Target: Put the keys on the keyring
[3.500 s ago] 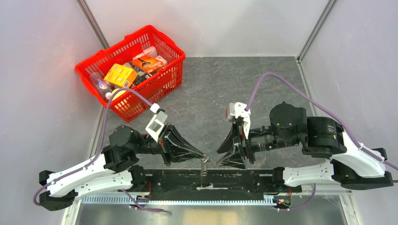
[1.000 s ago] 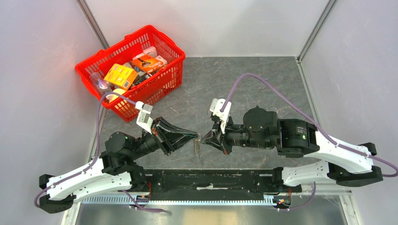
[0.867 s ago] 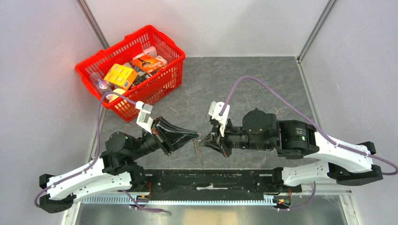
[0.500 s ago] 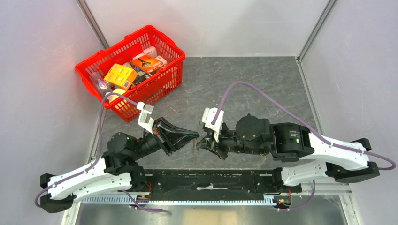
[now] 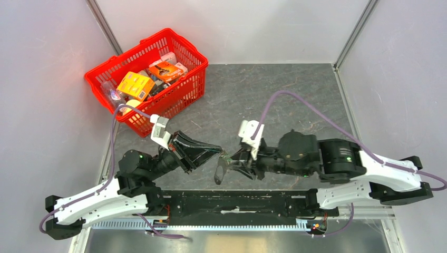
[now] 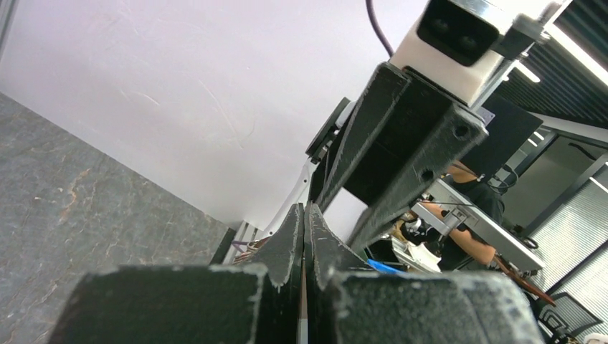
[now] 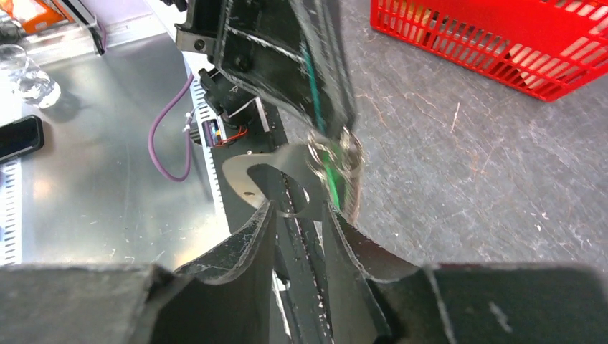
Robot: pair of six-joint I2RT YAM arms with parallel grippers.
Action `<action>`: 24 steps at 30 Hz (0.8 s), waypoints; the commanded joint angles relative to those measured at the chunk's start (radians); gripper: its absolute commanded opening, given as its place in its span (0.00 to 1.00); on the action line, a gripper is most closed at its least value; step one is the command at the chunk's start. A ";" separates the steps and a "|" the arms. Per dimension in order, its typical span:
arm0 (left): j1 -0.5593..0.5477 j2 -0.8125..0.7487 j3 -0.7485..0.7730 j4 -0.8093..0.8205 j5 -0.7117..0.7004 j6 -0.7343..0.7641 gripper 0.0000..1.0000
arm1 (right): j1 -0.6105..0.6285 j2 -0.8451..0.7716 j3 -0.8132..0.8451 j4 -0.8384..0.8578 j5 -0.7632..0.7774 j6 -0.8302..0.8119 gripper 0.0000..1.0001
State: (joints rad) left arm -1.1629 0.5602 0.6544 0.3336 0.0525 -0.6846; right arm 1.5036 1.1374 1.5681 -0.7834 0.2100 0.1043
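Observation:
My left gripper is shut, its tips pressed together on the keys. They show in the right wrist view as a green streak running out from between the left fingers, blurred, through a small wire coil. The keyring, a silvery plate, hangs below those tips. From the right wrist it looks like a flat silvery plate with oval holes. My right gripper is open. Its jaws stand just right of the plate's upper end without pinching it.
A red basket full of packets stands at the back left, its wall also in the right wrist view. The black base rail runs along the near edge. Off the table lie a glass, a phone and a purple cable.
My right gripper has partly closed and moved close to the left's tips. The keyring now swings down from the left's tips. The left arm has moved a little.

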 commanded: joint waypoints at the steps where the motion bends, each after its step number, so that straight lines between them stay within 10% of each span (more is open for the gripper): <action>1: 0.002 -0.031 -0.007 0.093 0.000 -0.033 0.02 | 0.006 -0.103 0.031 -0.023 0.058 0.036 0.37; 24: 0.001 -0.039 -0.068 0.253 -0.003 -0.102 0.02 | 0.006 -0.131 -0.063 0.302 0.041 0.382 0.33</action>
State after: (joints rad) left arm -1.1629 0.5255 0.5880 0.4870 0.0612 -0.7444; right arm 1.5036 1.0283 1.5394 -0.6117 0.2195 0.3714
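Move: The keyring, still pinched in the shut left fingertips, hangs close to the open right fingers: about 3 cm to the right hand's left, 1 cm ahead and 1 cm higher. Its green key tag is some 2 cm to the right hand's left, level with it in reach and height; the grey metal plate is about 4 cm back, 3 cm left and 2 cm lower. From the left hand, the keyring sits about 1 cm right and 1 cm below, level in reach. The keyring with its green tag stays pinched in the left fingers, which ease about 1 cm left and 1.5 cm up. The right hand, already open, backs off about 5 cm to its right while rising, then comes back left some 4 cm, still climbing to 6 cm overall. Its fingers tip up some 20 degrees to about level and roll slightly, staying parted. ##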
